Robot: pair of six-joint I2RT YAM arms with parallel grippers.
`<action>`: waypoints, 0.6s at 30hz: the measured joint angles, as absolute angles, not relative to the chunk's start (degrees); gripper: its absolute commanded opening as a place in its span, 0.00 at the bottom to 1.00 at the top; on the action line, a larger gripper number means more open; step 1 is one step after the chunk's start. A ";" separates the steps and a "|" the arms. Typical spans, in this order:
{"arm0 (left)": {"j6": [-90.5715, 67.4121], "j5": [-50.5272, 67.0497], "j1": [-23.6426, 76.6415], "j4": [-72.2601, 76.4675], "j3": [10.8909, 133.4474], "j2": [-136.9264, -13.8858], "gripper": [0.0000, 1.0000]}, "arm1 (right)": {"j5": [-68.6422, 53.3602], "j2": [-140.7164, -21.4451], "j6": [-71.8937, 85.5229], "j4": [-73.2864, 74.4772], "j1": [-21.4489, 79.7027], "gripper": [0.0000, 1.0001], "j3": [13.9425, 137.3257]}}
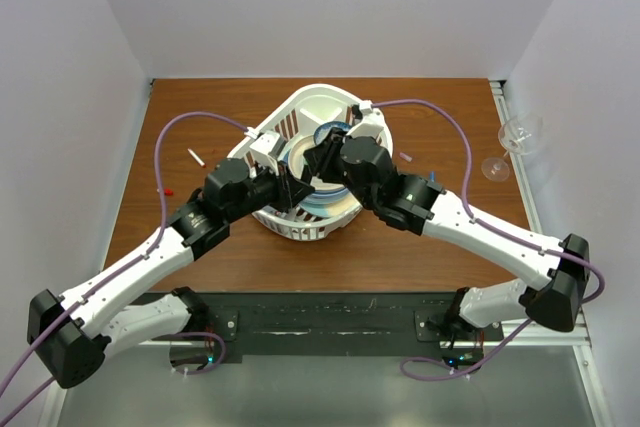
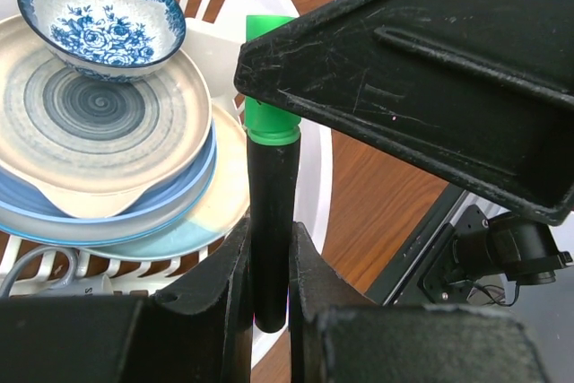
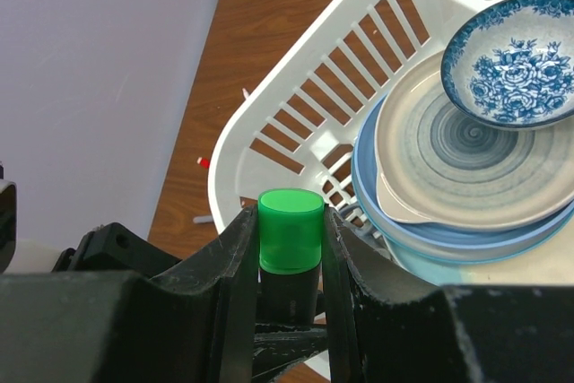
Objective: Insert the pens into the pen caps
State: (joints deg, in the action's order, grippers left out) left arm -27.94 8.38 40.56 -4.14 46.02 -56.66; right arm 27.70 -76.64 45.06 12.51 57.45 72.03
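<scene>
A stubby black marker [image 2: 271, 221] is held above the middle of the white basket, and my left gripper [image 2: 269, 235] is shut on its black barrel. A bright green pen cap [image 3: 291, 226] sits on the marker's other end, flush against the barrel [image 3: 289, 298]. My right gripper [image 3: 289, 217] is shut on that cap, and one of its fingers [image 2: 413, 78] crosses over the cap [image 2: 269, 123] in the left wrist view. In the top view both grippers [image 1: 290, 187] [image 1: 318, 162] meet over the basket. A thin white pen [image 1: 196, 157] and a red cap [image 1: 170, 190] lie on the table to the left.
The white basket [image 1: 300, 107] at mid-table holds stacked plates [image 2: 99, 114], a blue-patterned bowl [image 2: 100, 15] and a mug handle [image 2: 36, 271]. A wine glass [image 1: 515, 142] stands at the right edge. A small pale item [image 1: 405, 157] lies to the right of the basket.
</scene>
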 measured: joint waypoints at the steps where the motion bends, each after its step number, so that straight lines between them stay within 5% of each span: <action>1: -27.92 8.43 40.56 -4.08 46.02 -56.64 0.00 | 27.55 -76.51 45.12 12.36 57.47 0.07 71.90; 9: -27.88 11.00 40.71 -4.08 46.02 -54.72 0.00 | 25.50 -72.84 45.80 11.49 57.78 0.46 69.97; 18: -27.88 12.95 39.77 2.22 46.15 -49.10 0.00 | 16.84 -67.64 42.09 13.54 61.01 0.64 69.82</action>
State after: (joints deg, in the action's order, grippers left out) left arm -27.88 12.95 39.77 2.22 46.15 -49.10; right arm 16.84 -67.64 42.09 13.54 61.01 69.82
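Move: The green cap already sits on the black marker, whose body the left hand grips; the cap is some 3 cm ahead of the left hand point, 2 cm right and about 5 cm up. The right hand's pads are still shut round this cap, so it lies at the right hand point. The flowered bowl stands roughly 17 cm ahead of the left hand, 11 cm right and 15 cm below; the plate stack some 9 cm ahead, 7 cm right and 17 cm below. The green cap is let go: after a brief hold the right fingers open and draw back about 6 cm and up some 4 cm, swinging roughly 15 degrees counter-clockwise. The left hand keeps its grip on the marker's black body and lifts it about 7 cm, easing back a little and tipping its fingers up about 10 degrees. ##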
